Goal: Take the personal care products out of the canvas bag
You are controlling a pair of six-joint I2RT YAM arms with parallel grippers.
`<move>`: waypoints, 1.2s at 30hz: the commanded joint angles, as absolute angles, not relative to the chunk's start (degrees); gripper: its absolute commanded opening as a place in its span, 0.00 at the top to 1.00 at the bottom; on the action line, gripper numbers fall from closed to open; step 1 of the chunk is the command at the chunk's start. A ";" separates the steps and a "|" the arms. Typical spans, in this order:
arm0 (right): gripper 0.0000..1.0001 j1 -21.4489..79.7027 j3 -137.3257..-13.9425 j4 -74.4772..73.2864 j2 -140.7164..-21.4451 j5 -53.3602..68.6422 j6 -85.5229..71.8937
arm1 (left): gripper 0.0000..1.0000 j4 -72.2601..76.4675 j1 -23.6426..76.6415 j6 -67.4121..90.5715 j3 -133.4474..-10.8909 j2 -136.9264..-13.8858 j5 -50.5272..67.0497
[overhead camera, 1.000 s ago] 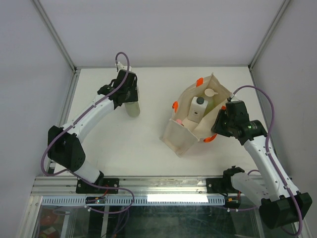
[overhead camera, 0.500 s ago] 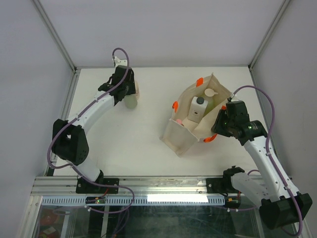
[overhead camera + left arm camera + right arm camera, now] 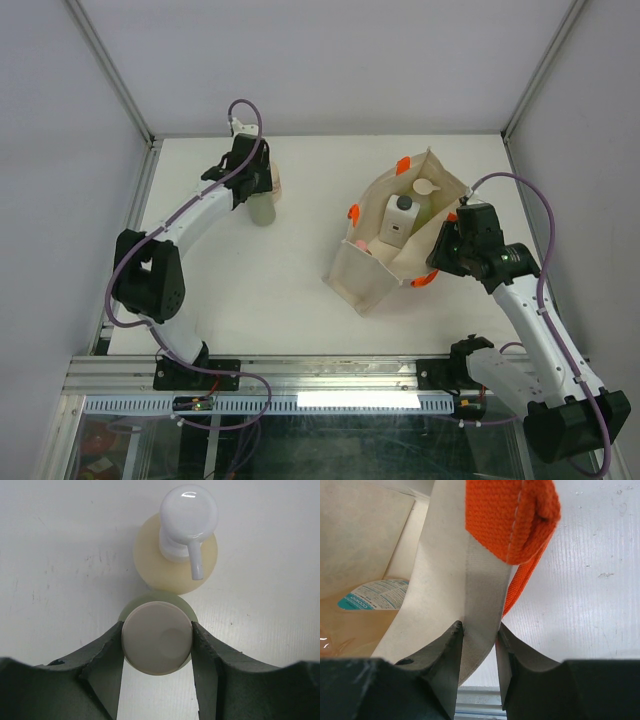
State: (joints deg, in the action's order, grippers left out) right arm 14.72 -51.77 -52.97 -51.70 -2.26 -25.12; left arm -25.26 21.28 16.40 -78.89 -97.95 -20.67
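Observation:
My left gripper (image 3: 157, 628) is shut on the greyish cap of a pale green bottle (image 3: 157, 647) and holds it upright; I cannot tell if it touches the table. It also shows in the top view (image 3: 262, 212), under the left gripper (image 3: 252, 190). A peach bottle with a white pump (image 3: 175, 555) stands right behind it (image 3: 277, 184). My right gripper (image 3: 479, 627) is shut on the canvas bag's wall (image 3: 445, 555) below an orange handle (image 3: 510, 515). The bag (image 3: 362, 275) stands open at centre right, and my right gripper (image 3: 441, 250) is at its right side. Inside are a white bottle with a dark cap (image 3: 400, 220), a cream-capped bottle (image 3: 424, 188) and a pink one (image 3: 378, 247).
Metal frame posts stand at the far corners, the left one (image 3: 110, 75). The table's near edge is a metal rail (image 3: 330, 372) with the arm bases on it. Grey walls close in both sides.
My left arm has carried the pale green bottle a little back, next to the pump bottle. The right arm and the bag have not moved.

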 commanded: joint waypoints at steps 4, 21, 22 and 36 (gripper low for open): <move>0.65 14.50 -51.68 -53.77 -50.75 -1.32 -23.91 | 0.57 -17.38 20.93 15.25 -81.13 -96.37 -19.84; 0.66 14.55 -51.59 -53.33 -51.35 -0.09 -23.56 | 0.23 -26.89 21.60 24.64 -79.76 -83.71 -2.90; 0.66 14.51 -51.59 -53.30 -51.28 -0.09 -23.56 | 0.22 -26.89 22.06 26.65 -79.12 -82.32 -1.74; 0.66 14.51 -51.59 -53.31 -51.77 0.36 -23.30 | 0.17 -26.89 44.11 35.79 -88.63 -84.53 -6.06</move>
State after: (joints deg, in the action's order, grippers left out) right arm 14.72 -51.72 -52.97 -52.05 -1.04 -24.84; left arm -28.69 39.40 32.93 -83.46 -81.80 -4.16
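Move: The left hand still grips the green bottle by its cap, its middle straight below the fingers by about 7 cm. The pump bottle stands some 7 cm ahead of that hand and 1 cm to its right; the canvas bag is about 31 cm to its right and 5 cm back, with the white bottle inside it roughly 30 cm right and 3 cm back. From the right hand, at the bag's rim, the green bottle is about 20 cm ahead and 35 cm left. The left hand eases the green bottle down the last trace beside the pump bottle, then spreads its fingers from the cap and stays nearly in place until they are well open, while the right hand keeps its pinch on the bag's near rim. The left hand then lifts about 14 cm clear while drawing back some 11 cm and, mostly late in the move, swings about 16 cm right towards the canvas bag, rolling some 30 degrees so its left side drops and turning about 20 degrees clockwise, fingers wide. ##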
